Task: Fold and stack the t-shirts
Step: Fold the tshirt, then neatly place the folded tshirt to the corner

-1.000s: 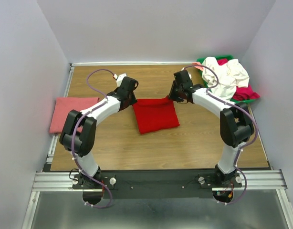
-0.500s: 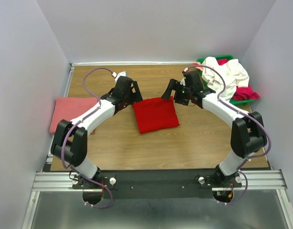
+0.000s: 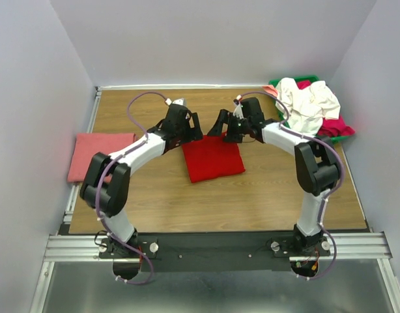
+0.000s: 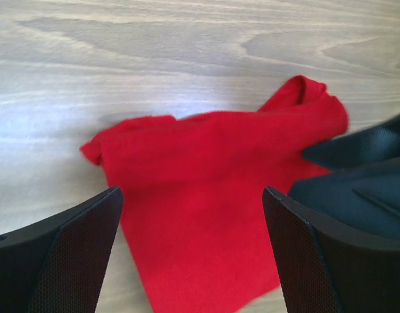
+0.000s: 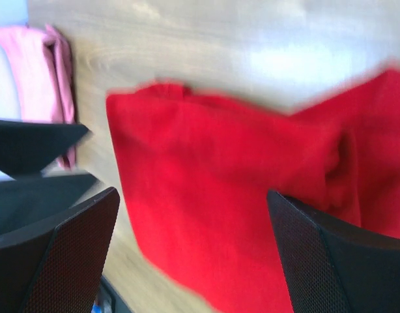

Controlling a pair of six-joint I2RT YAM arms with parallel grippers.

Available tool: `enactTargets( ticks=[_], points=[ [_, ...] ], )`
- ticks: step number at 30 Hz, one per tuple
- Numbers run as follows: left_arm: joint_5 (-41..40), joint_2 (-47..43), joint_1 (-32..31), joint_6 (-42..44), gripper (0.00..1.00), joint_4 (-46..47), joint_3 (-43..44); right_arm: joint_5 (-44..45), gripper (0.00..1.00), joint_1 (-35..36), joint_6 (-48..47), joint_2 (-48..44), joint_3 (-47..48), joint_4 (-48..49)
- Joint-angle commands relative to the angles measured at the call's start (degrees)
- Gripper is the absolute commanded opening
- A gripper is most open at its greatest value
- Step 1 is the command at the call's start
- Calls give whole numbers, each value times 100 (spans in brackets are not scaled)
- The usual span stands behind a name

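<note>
A bright red t-shirt [image 3: 212, 158] lies folded into a rough square at the table's middle, flat on the wood. My left gripper [image 3: 190, 128] hovers open over its far left corner, and my right gripper [image 3: 219, 124] hovers open over its far right corner. In the left wrist view the red t-shirt [image 4: 206, 163] fills the gap between my left gripper's [image 4: 192, 195] wide jaws. The right wrist view shows the same red t-shirt [image 5: 252, 169] below my open right gripper [image 5: 193, 199]. A salmon-pink folded t-shirt [image 3: 96, 154] rests at the left edge.
A green tray [image 3: 336, 138] at the back right holds a crumpled white t-shirt [image 3: 307, 104] and a magenta one [image 3: 337, 126]. The grippers stand close together, nearly tip to tip. Grey walls enclose the table on three sides.
Both grippers have opened and let go of the red t-shirt's far edge. They have drawn in towards each other over that edge. The shirt now lies flat.
</note>
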Motion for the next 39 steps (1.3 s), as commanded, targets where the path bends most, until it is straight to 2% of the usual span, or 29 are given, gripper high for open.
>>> enactTargets(
  ticks=[1, 4, 10, 14, 18, 23, 27, 30, 36, 39],
  points=[
    [129, 664, 0, 300, 95, -30, 457, -283, 100, -63, 112, 733, 710, 294],
    [85, 1007, 17, 353, 95, -13, 607, -11, 100, -151, 77, 1007, 939, 285],
    [77, 1613, 105, 415, 95, 39, 748, 69, 100, -388, 121, 1719, 799, 294],
    [42, 1973, 167, 494, 94, -39, 748, -316, 100, -459, 77, 2194, 676, 312],
    [76, 2018, 167, 441, 94, 110, 398, -511, 100, -450, 199, 2151, -87, 880],
    [208, 1808, 158, 266, 92, 365, -217, -529, 100, -389, 498, 1030, -1695, 1831],
    [445, 1124, 9, 29, 92, 795, -1314, -475, 100, -196, 893, 8, -3598, 2979],
    [437, 562, -140, -165, 92, 936, -1904, -476, 100, -134, 1157, -676, -4420, 3632],
    [332, -451, -431, -279, 93, 787, -2328, -274, 100, -98, 1228, -1699, -5204, 3547],
    [61, -1222, -475, -341, 93, 568, -2468, -46, 100, -90, 1246, -2479, -5275, 3040]
  ],
)
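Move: The red t-shirt lies folded small below both open hands: its middle is about 9 cm back, 5 cm right and 9 cm below the left hand, and about 8 cm back, 2 cm left and 6 cm below the right. The folded pink shirt sits some 31 cm left of the left hand and 8 cm back; the green basket of shirts is about 30 cm to the right of the right hand and 8 cm farther out. Both hands, fingers wide open throughout, first reach down and forward towards the red t-shirt's far edge, the left sinking about 8 cm and the right about 5 while going 4 to 6 cm out. Then, staying low, they press on the cloth and drag it straight back towards the bases, the left hand about 12 cm and the right nearly 20 with a small drift to the right, its left side tipping up some 15 degrees, the fingers never pinching. ##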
